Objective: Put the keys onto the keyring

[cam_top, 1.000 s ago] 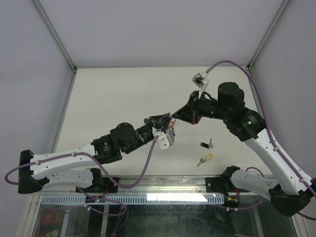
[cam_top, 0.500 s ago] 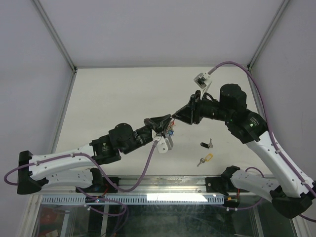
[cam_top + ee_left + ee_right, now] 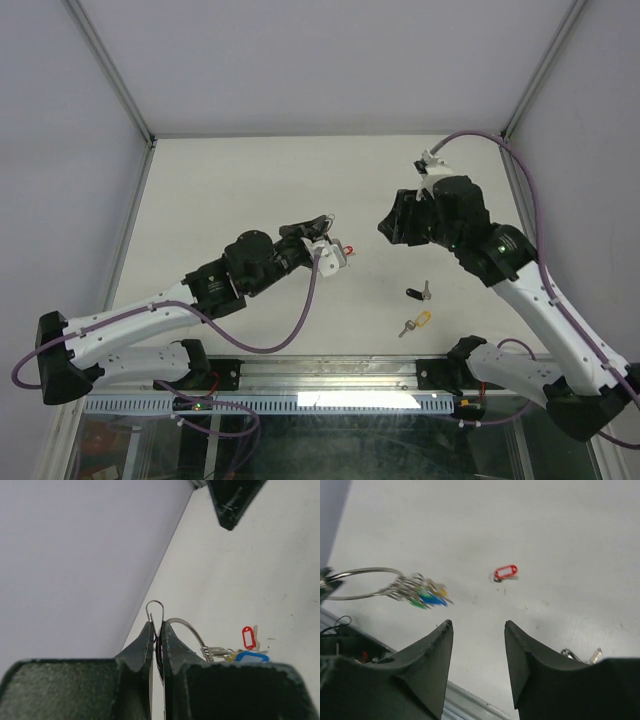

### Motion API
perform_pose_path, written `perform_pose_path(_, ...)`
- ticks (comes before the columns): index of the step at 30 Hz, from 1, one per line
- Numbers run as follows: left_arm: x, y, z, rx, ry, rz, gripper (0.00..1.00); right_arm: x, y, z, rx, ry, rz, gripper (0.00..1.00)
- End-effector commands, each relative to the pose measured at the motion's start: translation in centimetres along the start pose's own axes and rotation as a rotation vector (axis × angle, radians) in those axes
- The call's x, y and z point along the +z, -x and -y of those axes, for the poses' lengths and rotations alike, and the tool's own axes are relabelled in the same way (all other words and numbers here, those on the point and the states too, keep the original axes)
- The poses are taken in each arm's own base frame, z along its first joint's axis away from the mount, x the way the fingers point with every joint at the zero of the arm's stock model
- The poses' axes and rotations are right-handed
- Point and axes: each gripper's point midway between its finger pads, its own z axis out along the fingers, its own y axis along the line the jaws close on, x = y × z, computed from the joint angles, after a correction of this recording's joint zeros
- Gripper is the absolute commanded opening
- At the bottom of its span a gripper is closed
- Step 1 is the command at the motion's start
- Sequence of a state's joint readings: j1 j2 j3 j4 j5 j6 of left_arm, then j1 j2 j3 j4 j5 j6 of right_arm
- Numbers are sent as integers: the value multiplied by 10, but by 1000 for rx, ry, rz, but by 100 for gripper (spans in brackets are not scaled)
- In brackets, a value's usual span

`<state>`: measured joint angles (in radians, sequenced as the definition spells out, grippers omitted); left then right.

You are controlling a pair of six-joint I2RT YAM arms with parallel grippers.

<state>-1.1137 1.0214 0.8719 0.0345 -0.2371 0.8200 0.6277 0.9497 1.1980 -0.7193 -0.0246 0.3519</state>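
Observation:
My left gripper (image 3: 318,228) (image 3: 157,625) is shut on the thin silver keyring (image 3: 186,628), and a small loop of the wire pokes out past its fingertips. Several keys with green, blue and yellow heads (image 3: 422,597) hang bunched on the ring (image 3: 365,571). A red-headed key (image 3: 505,572) (image 3: 347,250) lies loose on the table beneath. A black-headed key (image 3: 418,292) and a yellow-headed key (image 3: 413,323) lie to the right. My right gripper (image 3: 386,222) (image 3: 477,624) stands open and empty, away from the ring.
The white tabletop (image 3: 240,190) is walled by grey panels, with a metal rail (image 3: 330,370) along its near edge. A silver key part (image 3: 582,655) shows behind my right finger. My right fingertip (image 3: 232,500) is at the top of the left wrist view.
My right gripper has opened and drawn back to the right, away from the left gripper. The left gripper has closed on the keyring and shifted slightly.

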Motion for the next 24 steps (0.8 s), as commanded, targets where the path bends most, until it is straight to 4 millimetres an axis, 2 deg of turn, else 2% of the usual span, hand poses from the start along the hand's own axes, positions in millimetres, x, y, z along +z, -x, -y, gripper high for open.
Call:
perform_pose_path(1,2,6,-29,-120,113,-18,0,18,-43,57,98,-268,-186,49)
perform_pose_path(4,1,-9,-34,-201,178,-108,0,22,-68,73,165,-345,-280,50)
perform_pose_path(7,0,-19,-30,-250,176,-169,0,19,-96,88,191,-426,-369,50)
perform_pose_path(13,-4,-30,-30,-377,226,-260,0,24,-145,98,261,-462,-484,50)
perform_pose_path(17,-8,-38,-28,-373,257,-320,0,20,-159,117,308,-575,-447,50)
perform_pose_path(21,-13,-43,-16,-317,229,-335,0,12,-169,146,285,-733,-428,50)
perform_pose_path(24,-14,-40,-11,-309,205,-320,0,16,-177,158,315,-762,-449,48)
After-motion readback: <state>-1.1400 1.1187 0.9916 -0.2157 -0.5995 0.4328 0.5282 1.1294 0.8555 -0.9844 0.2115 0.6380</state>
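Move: The key with the black tag lies on the table about 30 cm below my right hand, roughly 12 cm to its right and neither ahead nor back. The yellow-tagged key is 8 cm or so nearer my base than the black-tagged one. The red-tagged key is some 13 cm ahead of my right hand and 9 cm to its left. From my left hand, which holds the keyring, the black-tagged key is about 28 cm right, level in reach, and 30 cm down. I drop my right hand some 20 cm towards the black-tagged key, carrying it about 10 cm to the right and, after a brief reach forward, back a few centimetres. Its half-open fingers tip down by about 35 degrees and turn clockwise, touching nothing. My left hand keeps its shut grip on the keyring, easing left, down and slightly forward while swinging counter-clockwise. ##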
